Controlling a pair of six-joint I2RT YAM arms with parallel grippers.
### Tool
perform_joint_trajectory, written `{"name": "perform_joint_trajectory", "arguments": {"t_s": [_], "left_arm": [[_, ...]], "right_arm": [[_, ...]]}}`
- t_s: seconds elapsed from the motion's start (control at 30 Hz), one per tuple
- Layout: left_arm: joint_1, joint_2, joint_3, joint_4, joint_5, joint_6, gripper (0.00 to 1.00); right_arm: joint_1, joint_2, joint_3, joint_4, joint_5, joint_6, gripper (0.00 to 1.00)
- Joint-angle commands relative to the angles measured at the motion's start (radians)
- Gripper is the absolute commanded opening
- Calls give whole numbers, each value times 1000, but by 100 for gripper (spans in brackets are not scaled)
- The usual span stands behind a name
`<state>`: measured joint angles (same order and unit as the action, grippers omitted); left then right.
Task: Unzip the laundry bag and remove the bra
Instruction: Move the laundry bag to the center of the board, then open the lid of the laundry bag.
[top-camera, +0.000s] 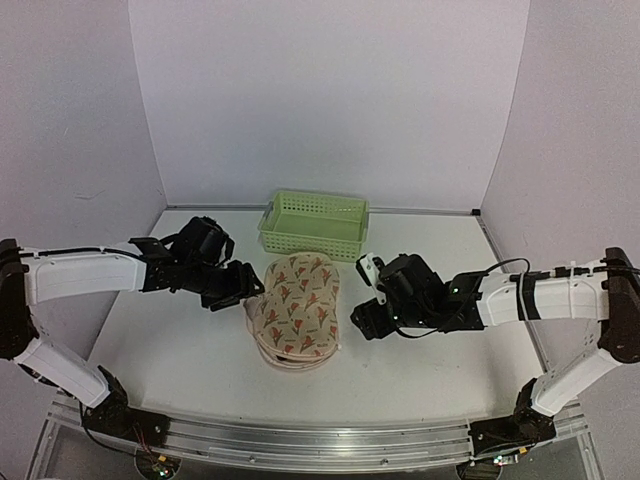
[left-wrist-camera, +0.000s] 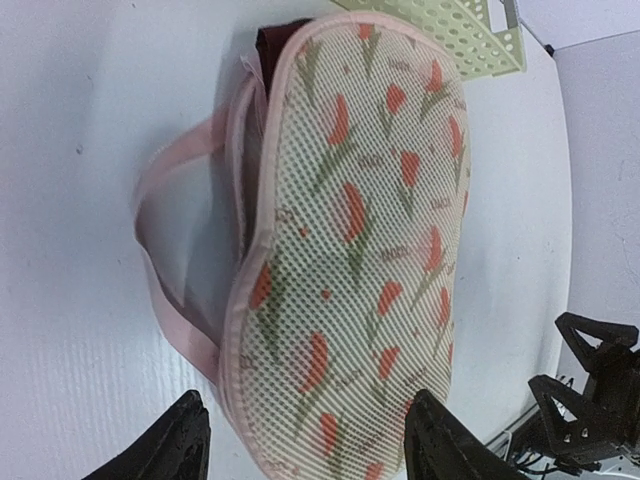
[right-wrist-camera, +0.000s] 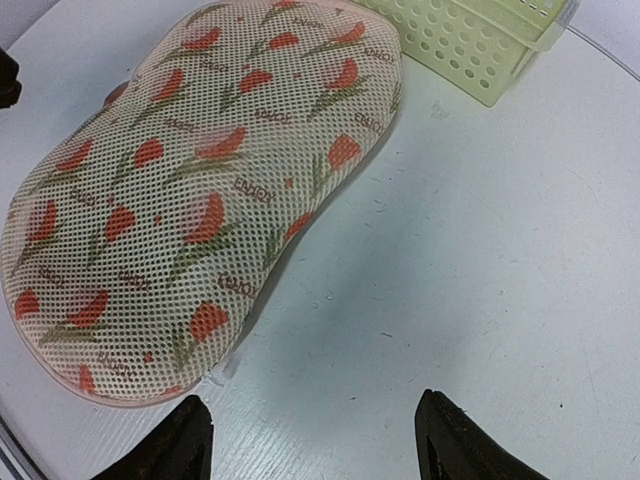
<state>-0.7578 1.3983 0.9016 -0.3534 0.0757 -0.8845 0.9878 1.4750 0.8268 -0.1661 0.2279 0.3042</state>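
Observation:
The laundry bag (top-camera: 298, 308) lies mid-table, cream mesh with red tulips and pink edging. In the left wrist view the laundry bag (left-wrist-camera: 360, 240) fills the frame, its upper lobe raised a little off the lower one along the left side. A dark maroon bit of fabric (left-wrist-camera: 278, 42) peeks out at its far end; I cannot tell if it is the bra. My left gripper (left-wrist-camera: 305, 450) is open, its fingers above the bag's left side. My right gripper (right-wrist-camera: 315, 440) is open over bare table beside the bag (right-wrist-camera: 190, 200). From above, the left gripper (top-camera: 248, 287) and right gripper (top-camera: 362, 318) flank the bag.
A light-green perforated basket (top-camera: 313, 222) stands just behind the bag, its corner also in the right wrist view as the basket (right-wrist-camera: 480, 40). A pink strap loop (left-wrist-camera: 160, 240) lies on the table at the bag's left side. White walls enclose the table on three sides.

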Motion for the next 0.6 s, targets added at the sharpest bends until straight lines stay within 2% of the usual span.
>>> {"name": "perform_joint_trajectory", "arguments": {"t_s": [0.0, 0.3, 0.57], "left_arm": [[72, 26, 81, -32, 29, 146, 68], [115, 254, 165, 83, 243, 290, 66], [139, 350, 184, 117, 305, 341, 62]], "right_arm": [[1, -6, 5, 50, 4, 15, 71], [0, -6, 5, 59, -15, 31, 71], [0, -18, -9, 59, -20, 43, 70]]}}
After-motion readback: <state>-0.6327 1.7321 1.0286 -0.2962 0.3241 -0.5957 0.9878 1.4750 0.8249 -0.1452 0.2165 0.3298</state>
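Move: The middle of the laundry bag lies about 8 cm to the right of the left hand and 9 cm below it, roughly 1 cm back; its left edge is almost under the fingers. The green basket stands some 19 cm ahead, 12 cm to the right and 6 cm lower, while the open right gripper waits about 20 cm to the right, 6 cm back and 2 cm lower. From the right hand the bag's middle is around 5 cm ahead, 12 cm left and 7 cm below. Down onto the left edge of the laundry bag goes the open left hand: it first carries on forward by about 4 cm, then sinks some 6 cm and works a little to the right, turning nearly 15 degrees clockwise. The fingers stay open with the pink rim coming between them; contact can't be made out. ##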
